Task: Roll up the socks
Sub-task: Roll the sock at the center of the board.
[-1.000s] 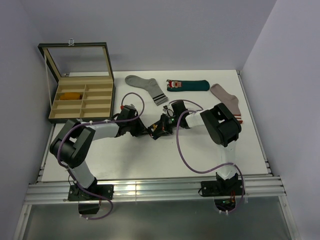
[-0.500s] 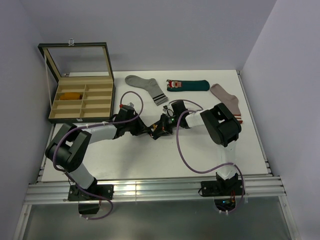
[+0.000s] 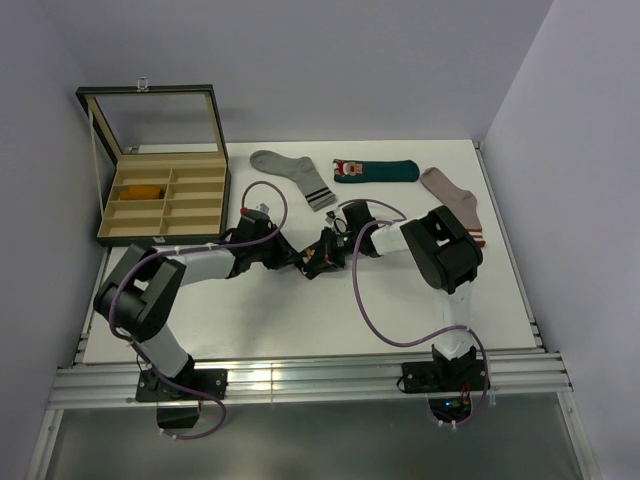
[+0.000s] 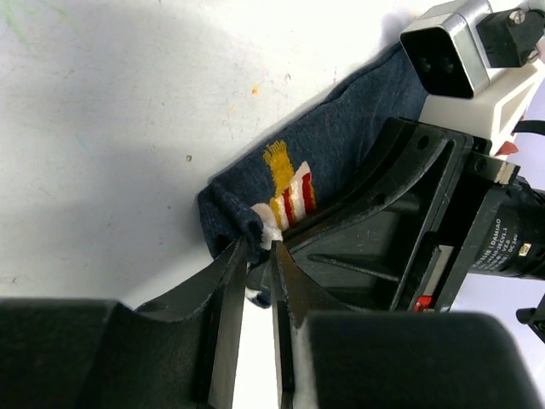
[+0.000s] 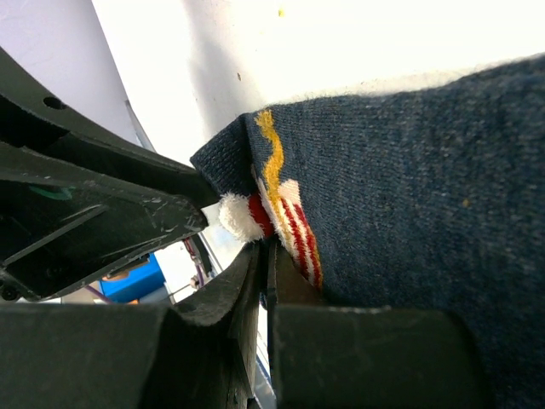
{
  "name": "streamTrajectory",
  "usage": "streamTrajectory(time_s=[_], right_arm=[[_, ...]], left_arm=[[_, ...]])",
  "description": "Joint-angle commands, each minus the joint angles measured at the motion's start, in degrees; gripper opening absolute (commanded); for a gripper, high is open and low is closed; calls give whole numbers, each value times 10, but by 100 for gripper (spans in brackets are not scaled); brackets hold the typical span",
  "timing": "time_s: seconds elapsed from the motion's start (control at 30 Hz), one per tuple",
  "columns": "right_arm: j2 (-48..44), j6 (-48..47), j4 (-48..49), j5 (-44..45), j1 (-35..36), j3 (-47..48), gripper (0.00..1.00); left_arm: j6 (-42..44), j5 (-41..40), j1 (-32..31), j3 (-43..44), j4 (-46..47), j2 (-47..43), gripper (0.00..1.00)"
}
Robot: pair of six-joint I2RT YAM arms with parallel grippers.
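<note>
The navy sock [image 4: 341,145] with a red-white figure lies mid-table, mostly hidden under both grippers in the top view. My left gripper [image 4: 258,251] is slightly open, its tips astride the sock's bunched end by the white pompom. From the other side my right gripper [image 5: 264,247] is shut on the same end of the navy sock [image 5: 426,170], beside the striped figure. In the top view the left gripper [image 3: 300,262] and right gripper [image 3: 322,252] meet tip to tip. The dark teal sock [image 3: 378,170] lies flat at the back. The mustard sock [image 3: 143,189] sits in the box.
An open compartment box [image 3: 165,222] with a glass lid stands at the back left. A grey striped sock [image 3: 293,176] lies beside the teal one, and a pinkish sock [image 3: 455,203] lies at the back right. The two grippers crowd each other.
The left arm's elbow has shifted slightly left and down. Both grippers stay at the navy sock with their grips unchanged.
</note>
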Motion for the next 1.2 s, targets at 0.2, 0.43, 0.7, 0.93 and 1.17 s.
streamTrajectory(time_s=[0.2, 0.43, 0.7, 0.93, 1.17], right_arm=[[20, -14, -20, 33, -3, 12, 7], [27, -15, -27, 36, -3, 17, 8], [34, -24, -43, 43, -3, 22, 9], [-6, -54, -81, 83, -2, 15, 22], [-84, -103, -133, 152, 13, 6, 33]], left_arm=[[-5, 3, -3, 8, 37, 18, 23], [-28, 10, -3, 5, 59, 33, 22], [-53, 7, -3, 1, 74, 50, 22], [-59, -26, -5, 8, 21, 69, 21], [-51, -39, -9, 22, -15, 83, 20]])
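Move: The left hand hovers just off the curled end of the dark sock, which lies about 1 cm ahead, 1 cm to its right and 2 cm below; the right fingers already hold that curl, about level with their tips. From the left hand, the sock's flat length centres some 5 cm ahead and 6 cm right. The grey sock lies roughly 20 cm ahead, level sideways, with the green sock about 21 cm ahead and 18 cm right. The right fingers keep their pinch on the dark sock's curl while the left fingertips come onto it, going down, forward and right about 1.5 cm each way. Late on, the right fingers open to about a third, let the curl go and start to back off about 1 cm right and 1 cm forward, rising slightly and tipping about 10 degrees steeper downward. ##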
